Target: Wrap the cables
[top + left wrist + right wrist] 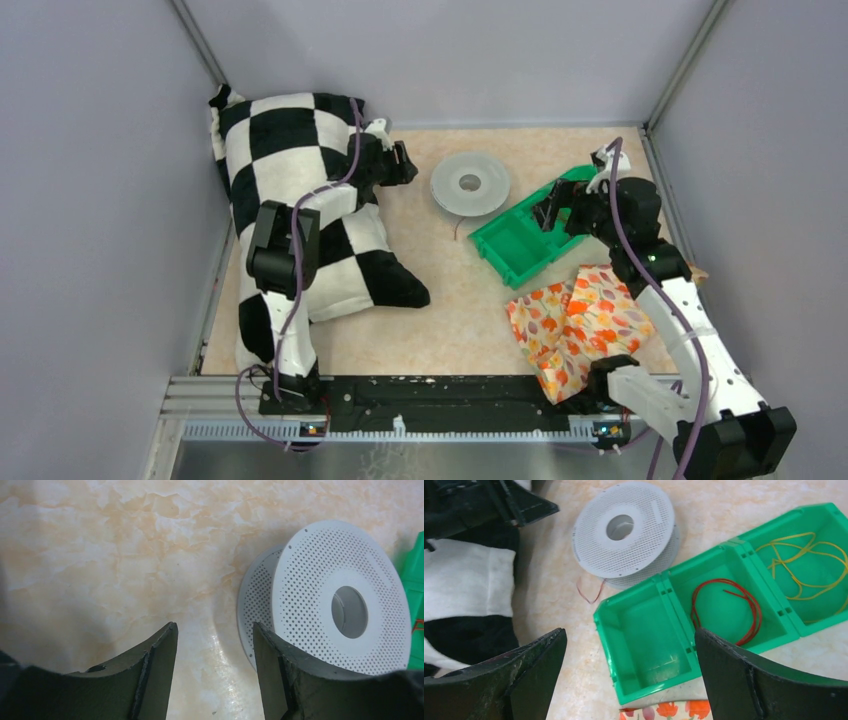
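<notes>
A red cable [754, 607] lies coiled in the middle compartment of a green tray [606, 645], and a yellow cable [804, 585] lies in loose loops in the end compartment. The third compartment is bare. A white perforated spool [624, 527] lies flat beside the tray, with a short reddish wire end [589, 594] trailing onto the table. My right gripper [630, 635] hangs wide open over the tray, holding nothing. My left gripper [215, 630] is open just left of the spool [345, 610], only table between its fingers.
A black-and-white checkered pillow [290, 150] fills the left side under my left arm. A floral cloth [575, 325] lies in front of the tray, near the right arm's base. Grey walls close in the table on three sides.
</notes>
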You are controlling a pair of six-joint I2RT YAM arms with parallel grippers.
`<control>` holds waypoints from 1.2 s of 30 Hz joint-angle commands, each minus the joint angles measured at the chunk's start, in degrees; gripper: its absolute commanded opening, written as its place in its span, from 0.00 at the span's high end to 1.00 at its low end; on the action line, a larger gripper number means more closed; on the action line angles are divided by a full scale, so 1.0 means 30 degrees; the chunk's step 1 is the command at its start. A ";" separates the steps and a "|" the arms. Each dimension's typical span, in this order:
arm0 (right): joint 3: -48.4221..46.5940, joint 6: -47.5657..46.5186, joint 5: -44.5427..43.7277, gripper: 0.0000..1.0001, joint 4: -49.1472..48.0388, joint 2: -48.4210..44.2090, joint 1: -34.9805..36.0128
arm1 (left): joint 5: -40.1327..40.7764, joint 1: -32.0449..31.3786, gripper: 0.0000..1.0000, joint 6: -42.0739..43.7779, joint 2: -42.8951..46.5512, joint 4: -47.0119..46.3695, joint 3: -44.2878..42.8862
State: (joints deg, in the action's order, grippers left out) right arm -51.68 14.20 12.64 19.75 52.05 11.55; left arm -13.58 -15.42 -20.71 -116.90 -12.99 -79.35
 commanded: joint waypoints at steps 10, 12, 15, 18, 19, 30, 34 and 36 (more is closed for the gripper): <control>-0.3714 0.1971 -0.8019 0.01 0.3148 0.2031 -0.0123 | 0.2210 0.0013 0.34 0.4090 0.8068 0.4758 0.1163; -0.4696 0.2097 -0.8183 0.01 0.4660 0.2861 -0.0126 | 0.2079 -0.0009 0.34 0.4283 0.9391 0.6292 0.1703; -0.5696 0.2660 -0.8409 0.01 0.6699 0.4179 -0.0136 | 0.2447 -0.0015 0.33 0.4087 1.1427 0.8225 0.2659; -0.6026 0.2862 -0.8420 0.01 0.7616 0.4621 -0.0122 | 0.3129 -0.0016 0.32 0.4277 1.3682 0.9982 0.3919; -0.6074 0.2794 -0.8388 0.01 0.7786 0.4669 -0.0151 | 0.3833 0.0006 0.29 0.4070 1.4519 1.0549 0.4426; -0.5680 0.3620 -1.0979 0.01 0.8901 0.5198 -0.0127 | 0.6814 0.0013 0.02 0.2618 2.3179 1.4693 0.8410; -0.4936 0.3919 -1.0954 0.01 0.8612 0.4901 -0.0122 | 0.6491 0.0013 0.02 0.2756 2.4128 1.4658 0.8442; -0.4517 0.4005 -1.0812 0.01 0.8251 0.4599 -0.0129 | 0.6238 0.0013 0.02 0.2803 2.4075 1.4760 0.8221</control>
State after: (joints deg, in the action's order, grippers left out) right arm -66.72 24.77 -18.76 45.82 67.24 11.49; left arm 5.41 -15.40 -12.10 -44.56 30.24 -54.28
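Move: The cable spool lies flat about 14 cm to the left hand's right, 2 cm nearer the base and 8 cm lower; the checkered pillow's middle is 17 cm left of that hand and 9 cm back. From the right hand the spool is some 21 cm ahead, 13 cm left and 22 cm below; the green tray's middle is 10 cm ahead and 3 cm right, the floral cloth 12 cm back and 9 cm right. Opening, left hand backs 26 cm, left and up over the pillow; right hand swings 9 cm right, tipping down. ##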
